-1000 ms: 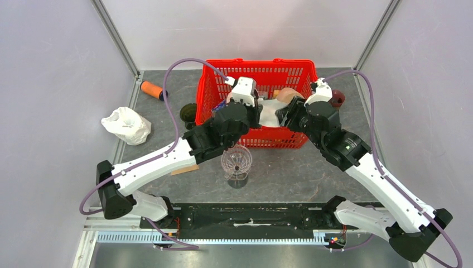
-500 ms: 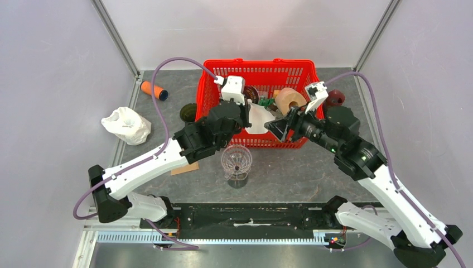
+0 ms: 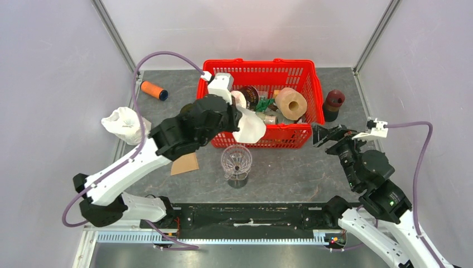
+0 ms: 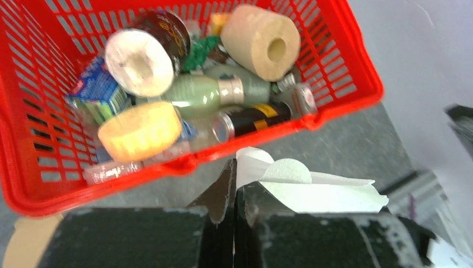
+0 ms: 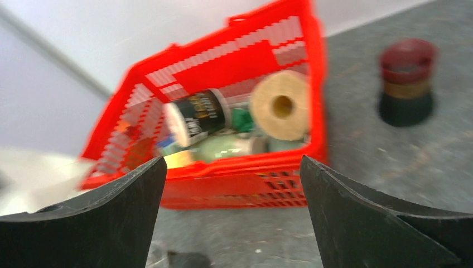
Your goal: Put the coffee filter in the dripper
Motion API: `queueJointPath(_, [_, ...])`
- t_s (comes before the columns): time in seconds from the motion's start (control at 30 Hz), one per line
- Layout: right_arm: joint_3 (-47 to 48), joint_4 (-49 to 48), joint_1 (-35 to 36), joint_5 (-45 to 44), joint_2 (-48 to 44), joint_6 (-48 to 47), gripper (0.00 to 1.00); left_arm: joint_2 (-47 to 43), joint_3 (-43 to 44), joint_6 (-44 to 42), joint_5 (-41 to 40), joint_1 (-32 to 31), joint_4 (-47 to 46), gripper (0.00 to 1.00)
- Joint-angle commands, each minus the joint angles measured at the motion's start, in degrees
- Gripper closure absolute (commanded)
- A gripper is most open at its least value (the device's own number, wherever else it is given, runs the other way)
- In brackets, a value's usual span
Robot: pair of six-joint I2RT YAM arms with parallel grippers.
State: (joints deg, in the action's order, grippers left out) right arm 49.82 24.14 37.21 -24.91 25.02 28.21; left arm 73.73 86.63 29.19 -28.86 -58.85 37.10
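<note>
My left gripper (image 3: 241,124) is shut on a white paper coffee filter (image 3: 249,129) and holds it over the near rim of the red basket, just behind and above the clear glass dripper (image 3: 236,162). In the left wrist view the filter (image 4: 312,191) sticks out to the right of the closed jaws of the gripper (image 4: 235,184). My right gripper (image 3: 323,135) is open and empty, to the right of the basket's near corner; in the right wrist view its gripper (image 5: 231,195) frames bare table and the basket front.
The red basket (image 3: 301,72) holds paper rolls, bottles, cans and a yellow sponge. A dark red cup (image 3: 333,104) stands right of it. An orange cylinder (image 3: 152,90), a white bag (image 3: 126,125), a dark round object (image 3: 188,113) and a cardboard piece (image 3: 184,164) lie left.
My right gripper let go of the filter and pulled back right and toward me, out of the basket. My left gripper kept the filter and drew it toward the basket's near rim.
</note>
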Motion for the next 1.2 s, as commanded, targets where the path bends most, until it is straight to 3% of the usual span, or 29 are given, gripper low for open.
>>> queueJointPath(0.0, [-3.6, 3.1, -0.1, -19.6, -3.8, 2.0, 0.03, -4.3, 5.7, 8.5, 10.9, 0.3, 16.0, 0.98])
queueJointPath(0.17, [-4.2, 5.8, -0.1, -20.2, -6.4, 1.4, 0.03, -1.8, 9.1, 14.6, 19.3, 0.7, 33.4, 0.98])
queueJointPath(0.3, [-4.8, 5.8, -0.1, -20.8, -5.6, 1.1, 0.03, 0.6, 8.1, 15.7, 27.2, 2.5, 37.5, 0.98])
queueJointPath(0.73, [-4.9, 5.7, 0.0, -20.2, -3.1, 0.0, 0.03, 5.1, 1.9, 11.6, 28.6, 9.0, 32.6, 0.98])
queueJointPath(0.9, [-5.2, 5.6, 0.0, -20.7, -3.0, 0.0, 0.03, 5.2, -2.5, 10.8, 35.9, 11.5, 28.4, 0.98])
queueJointPath(1.17, [-5.2, 5.5, -0.1, -20.5, -2.2, -0.3, 0.03, 6.9, -4.4, 9.4, 38.5, 11.5, 26.8, 0.98])
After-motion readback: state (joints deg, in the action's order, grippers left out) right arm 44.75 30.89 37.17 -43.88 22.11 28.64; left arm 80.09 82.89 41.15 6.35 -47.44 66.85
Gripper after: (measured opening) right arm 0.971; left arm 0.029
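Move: Behind the left hand, which already holds the white coffee filter by its edge, is the dripper on its carafe: about 10 cm back, 1 cm to the left and some 21 cm lower. The red basket's middle lies about 13 cm ahead of that hand, 10 cm right and 23 cm down, and the brown paper 3 cm back, 22 cm left, down on the table. From the open right hand, the dripper is roughly 28 cm left, 6 cm back and 21 cm lower. Swinging back from the basket towards the dripper, the left hand draws back some 9 cm, drifts about 4 cm left and sinks about 14 cm after a slight rise, tipping its fingers down by almost 50 degrees while keeping its pinch on the filter. The right hand, still wide open, moves away to the right and down, turning clockwise about 20 degrees, then nearly stops. ##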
